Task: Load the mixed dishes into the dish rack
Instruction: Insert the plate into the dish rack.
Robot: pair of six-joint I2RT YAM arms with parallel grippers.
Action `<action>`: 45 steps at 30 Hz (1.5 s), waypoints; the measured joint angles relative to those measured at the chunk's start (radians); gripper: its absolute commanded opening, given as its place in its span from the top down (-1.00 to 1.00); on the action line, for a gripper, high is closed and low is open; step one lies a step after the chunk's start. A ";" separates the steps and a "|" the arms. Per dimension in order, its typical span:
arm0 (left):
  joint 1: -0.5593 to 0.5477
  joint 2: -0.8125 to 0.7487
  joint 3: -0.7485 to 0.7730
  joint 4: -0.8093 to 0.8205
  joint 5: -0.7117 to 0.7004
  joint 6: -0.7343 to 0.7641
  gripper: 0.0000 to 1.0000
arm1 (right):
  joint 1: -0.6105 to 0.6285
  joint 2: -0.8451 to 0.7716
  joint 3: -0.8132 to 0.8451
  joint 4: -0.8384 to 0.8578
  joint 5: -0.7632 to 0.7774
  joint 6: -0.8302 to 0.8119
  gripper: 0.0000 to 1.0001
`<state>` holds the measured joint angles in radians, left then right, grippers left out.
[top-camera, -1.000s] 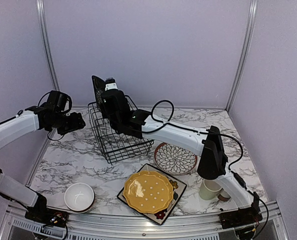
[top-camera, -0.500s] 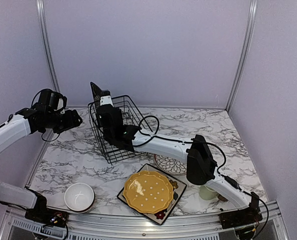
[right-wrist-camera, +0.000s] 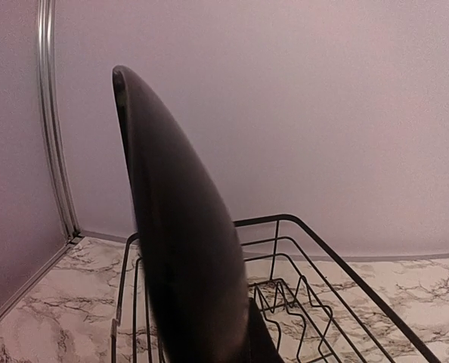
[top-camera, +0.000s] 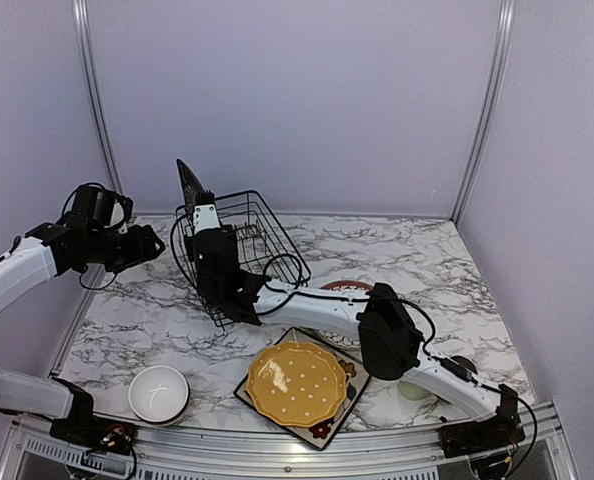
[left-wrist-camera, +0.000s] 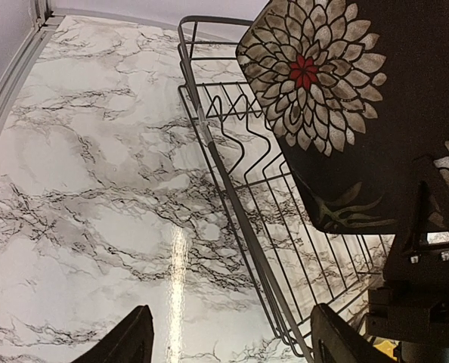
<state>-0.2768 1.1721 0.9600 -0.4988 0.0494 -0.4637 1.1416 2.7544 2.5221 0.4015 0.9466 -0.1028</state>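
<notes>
My right gripper [top-camera: 201, 205] is shut on a black square plate [top-camera: 189, 180], held upright on edge over the left end of the dish rack [top-camera: 262, 225]. In the right wrist view the plate [right-wrist-camera: 175, 227] shows edge-on above the rack [right-wrist-camera: 330, 295], hiding the fingers. The left wrist view shows its flowered face [left-wrist-camera: 323, 98] over the rack wires [left-wrist-camera: 232, 204]. My left gripper [top-camera: 145, 246] hovers open just left of the rack, its gap [left-wrist-camera: 232, 344] empty. A yellow dotted plate [top-camera: 297, 383] lies on a light square plate [top-camera: 329, 428] with a dark rim. A white bowl [top-camera: 159, 392] sits front left.
A round flowered plate [top-camera: 345, 287] is mostly hidden under the right arm. A pale mug [top-camera: 413, 389] and a small cup [top-camera: 465, 366] peek out near the right arm's base. Walls close the left, back and right sides.
The right arm has swung the upright black plate leftward over the rack's left end, folding its elbow lower across the table. The rack's outline has not shifted. The left gripper has barely moved.
</notes>
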 measured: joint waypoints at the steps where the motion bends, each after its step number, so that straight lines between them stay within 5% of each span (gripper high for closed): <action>1: 0.000 -0.003 0.000 0.000 0.002 0.000 -0.47 | 0.000 0.003 0.000 0.006 0.003 -0.002 1.00; 45: 0.000 0.003 -0.068 0.023 0.082 -0.051 -0.47 | 0.000 0.115 -0.013 0.192 0.004 0.019 1.00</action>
<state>-0.2768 1.1755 0.8921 -0.4755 0.1310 -0.5144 1.1412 2.8693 2.5088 0.5934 0.9508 -0.0837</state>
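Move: The dish rack's middle lies about 5 cm ahead of the right hand, 6 cm to its right and 18 cm below; this hand already holds the black flowered plate upright over the rack's left side. The yellow plate is some 28 cm back and 18 cm right, the red-rimmed plate 6 cm back and 33 cm right, both about 23 cm below. From the left hand the rack is roughly 12 cm ahead, 14 cm right, 14 cm below. Right hand lowers the still-pinched plate some 5 cm towards the rack's left side; empty left sinks about 2.5 cm. ##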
